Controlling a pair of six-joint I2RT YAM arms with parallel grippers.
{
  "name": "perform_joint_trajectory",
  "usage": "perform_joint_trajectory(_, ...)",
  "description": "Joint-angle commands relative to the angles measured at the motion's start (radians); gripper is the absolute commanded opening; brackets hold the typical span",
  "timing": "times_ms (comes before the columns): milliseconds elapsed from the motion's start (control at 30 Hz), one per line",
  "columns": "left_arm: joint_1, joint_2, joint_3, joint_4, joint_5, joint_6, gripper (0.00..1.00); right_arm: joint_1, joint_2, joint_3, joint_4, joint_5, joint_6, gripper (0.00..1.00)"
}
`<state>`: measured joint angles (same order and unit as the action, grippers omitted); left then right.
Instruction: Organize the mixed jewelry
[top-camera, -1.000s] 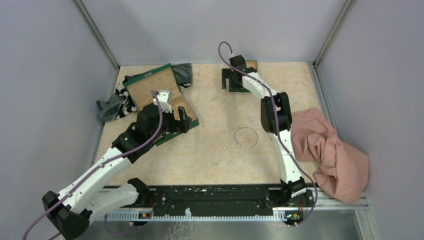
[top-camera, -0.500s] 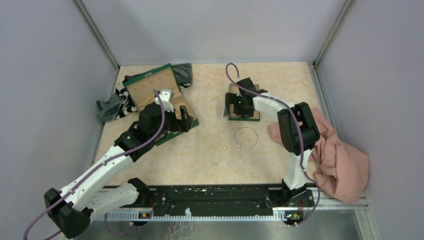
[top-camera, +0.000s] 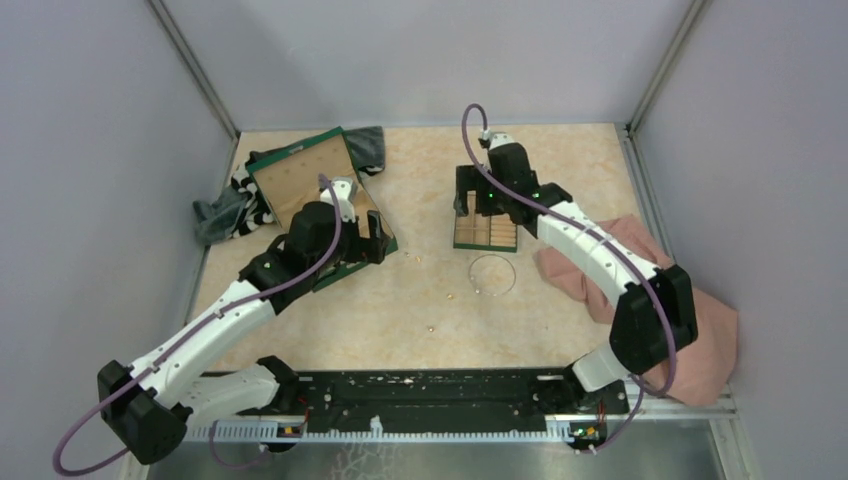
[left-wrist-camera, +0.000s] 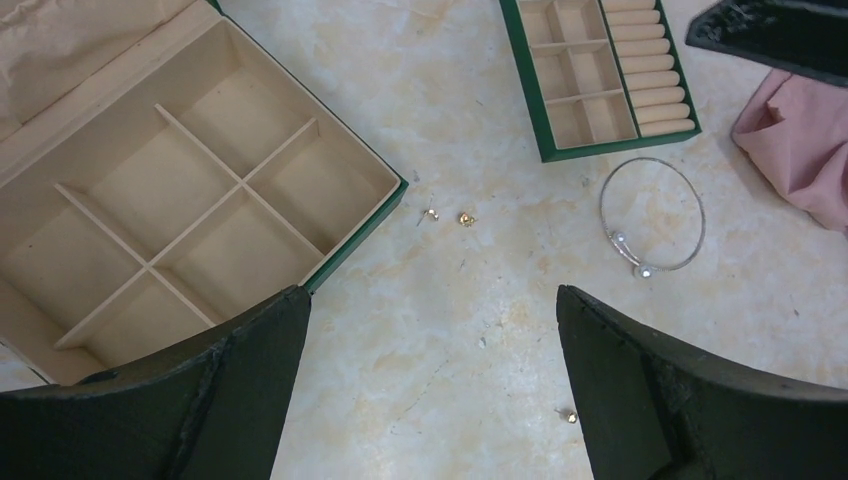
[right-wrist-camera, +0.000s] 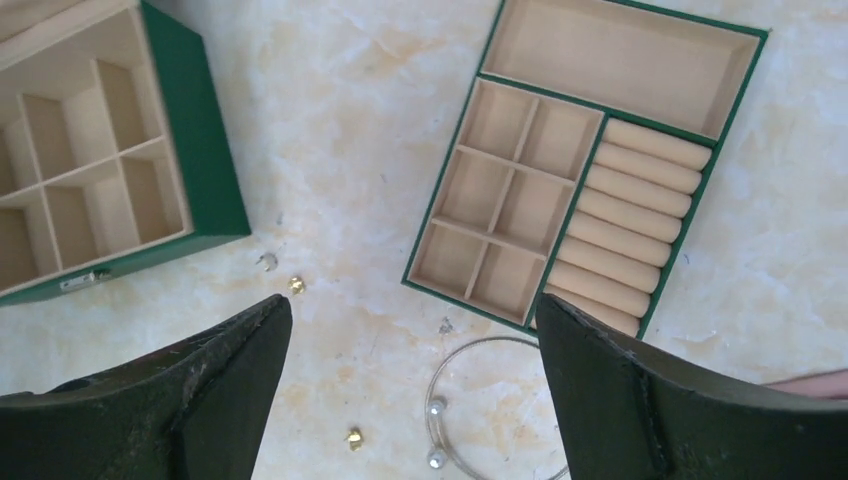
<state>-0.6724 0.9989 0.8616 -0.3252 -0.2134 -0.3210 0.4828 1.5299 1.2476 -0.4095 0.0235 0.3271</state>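
The silvery wire hoop (top-camera: 472, 270) lies flat on the table, its two beaded ends (left-wrist-camera: 641, 270) showing in the left wrist view, and it is seen again as the hoop (right-wrist-camera: 436, 407) in the right wrist view. Tiny gold studs lie scattered: one (top-camera: 452, 296) beside the hoop, two (left-wrist-camera: 465, 219) near the green box, one (left-wrist-camera: 570, 416) by my left finger. My left gripper (top-camera: 370, 240) hovers open over the box's corner, as does the same gripper (left-wrist-camera: 432, 300) over bare table. My right gripper (top-camera: 478, 200) hangs open, empty, above the tray and hoop (right-wrist-camera: 412, 305).
The open green box (top-camera: 310, 175) with tan compartments (left-wrist-camera: 200, 190) sits at the left. The green-edged compartment tray (top-camera: 487, 232) with ring rolls (right-wrist-camera: 620, 60) lies mid-table. A pink cloth (top-camera: 680, 320) is bunched at the right, a patterned dark cloth (top-camera: 225, 210) behind the box.
The tray has come from the back of the table toward the hoop. My right arm has swung its elbow out right, its gripper now off the tray. The left arm shifted slightly.
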Motion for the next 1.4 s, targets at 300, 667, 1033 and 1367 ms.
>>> perform_joint_trajectory(300,0.057,0.062,0.113,-0.136,-0.055,-0.036,0.99,0.206,-0.179,-0.32,-0.008,0.058,0.098,0.62)
perform_joint_trajectory(667,0.095,0.033,0.062,-0.07,-0.059,-0.093,0.99,0.383,-0.035,-0.315,0.042,0.104,0.1,0.56)
perform_joint_trajectory(1033,0.096,0.016,0.039,-0.064,-0.061,-0.121,0.99,0.415,0.098,-0.289,0.045,0.154,0.064,0.5)
perform_joint_trajectory(1367,0.095,0.021,0.034,-0.058,-0.063,-0.117,0.99,0.416,0.155,-0.264,0.053,0.141,0.053,0.32)
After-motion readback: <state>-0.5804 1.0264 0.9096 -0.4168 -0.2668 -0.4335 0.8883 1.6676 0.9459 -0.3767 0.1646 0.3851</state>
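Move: The gold stud that the right hand is going for lies about 14 cm back and 6 cm to the left of it, some 17 cm below. The bracelet is roughly 9 cm back and 2 cm right of that hand, the small divided tray's middle about 4 cm ahead and 1 cm right, and the pair of studs 6 cm back and 12 cm left, all near table level. From the left hand, the gold stud is some 4 cm back, 13 cm right and 20 cm below. Open and empty, the right hand heads for the lone gold stud left of the bracelet, sweeping back and down about 15 cm each and roughly 5 cm left, then easing slightly forward at the end. It tips steeper and turns a little counter-clockwise while its fingers narrow to about a third open, bringing the tips either side of the stud with no clear touch. The left hand, wide open, drifts some 3 cm left and turns about 10 degrees counter-clockwise. ##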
